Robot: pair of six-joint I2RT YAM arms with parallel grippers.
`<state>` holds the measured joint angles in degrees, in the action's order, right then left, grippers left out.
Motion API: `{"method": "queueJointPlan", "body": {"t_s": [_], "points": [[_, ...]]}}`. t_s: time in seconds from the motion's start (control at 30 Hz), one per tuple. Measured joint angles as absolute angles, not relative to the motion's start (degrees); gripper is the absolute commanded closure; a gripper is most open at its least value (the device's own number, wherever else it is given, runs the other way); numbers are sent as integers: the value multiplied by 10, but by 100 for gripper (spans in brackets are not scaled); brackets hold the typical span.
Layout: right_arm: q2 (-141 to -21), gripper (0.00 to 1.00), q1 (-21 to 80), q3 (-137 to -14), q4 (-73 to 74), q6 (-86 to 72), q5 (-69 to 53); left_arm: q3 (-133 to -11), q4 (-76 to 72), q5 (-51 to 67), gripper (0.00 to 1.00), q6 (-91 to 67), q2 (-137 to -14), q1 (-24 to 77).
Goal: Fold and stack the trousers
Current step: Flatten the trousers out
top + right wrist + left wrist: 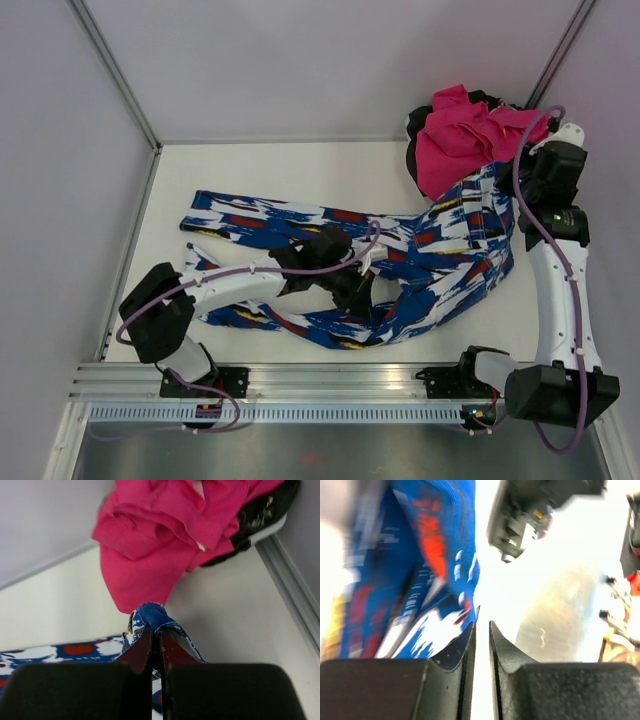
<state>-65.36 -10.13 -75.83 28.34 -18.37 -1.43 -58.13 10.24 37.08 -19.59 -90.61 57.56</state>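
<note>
The blue blotched trousers [440, 255] lie across the table, legs to the left and waist to the right. My right gripper [508, 192] is at the waist end, shut on a raised fold of the trousers' blue edge [156, 614]; in the right wrist view the gripper [156, 630] pinches it high above the table. My left gripper [362, 290] hovers low over the crotch area between the legs. In the left wrist view its jaws [481, 624] stand nearly closed with a thin bright gap and nothing between them. Trouser fabric [420, 555] hangs beside the left finger.
A pink garment [465, 135] lies heaped at the back right corner, on a black garment [413, 135], touching the trousers' waist; both also show in the right wrist view, pink [160, 530] and black [265, 510]. Grey walls enclose the table. A metal rail [320, 380] runs along the near edge.
</note>
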Motion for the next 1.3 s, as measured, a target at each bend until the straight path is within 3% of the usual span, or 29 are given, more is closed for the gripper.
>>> {"method": "queueJointPlan", "body": {"t_s": [0.17, 0.23, 0.33, 0.67, 0.73, 0.93, 1.17, 1.3], "points": [[-702, 100, -101, -661, 228, -179, -28, -597, 137, 331, 74, -208, -906, 482], [-727, 100, -101, -634, 201, -183, -35, -605, 149, 295, 68, -215, -906, 464], [-760, 100, -101, -612, 141, -189, -39, -625, 166, 232, 62, -223, -899, 488], [-821, 100, -102, -578, -5, -181, 6, -645, 160, 109, 59, -285, -875, 561], [-824, 100, -102, -566, -12, -180, 21, -670, 174, 80, 57, -288, -894, 577], [-835, 100, -111, -562, 35, -175, 115, -804, 223, -64, 40, -292, -985, 623], [-781, 100, -133, -496, 35, -175, 150, -893, 269, -147, 31, -326, -1082, 517], [-797, 100, -135, -496, 39, -186, 151, -948, 295, -173, 32, -333, -1172, 495]]}}
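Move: The crotch end of the far leg lies about 25 cm ahead of the left hand, level sideways and some 12 cm below; the near leg's middle is 4 cm ahead and 17 cm left. The right hand already holds the waistband, bound for table about 3 cm ahead, 8 cm right and 33 cm down. The clothes basket stands some 26 cm ahead of the right hand and 5 cm right. The left hand swings 25 cm forward towards the crotch, opening; the right lowers its still-pinched waistband about 21 cm. ##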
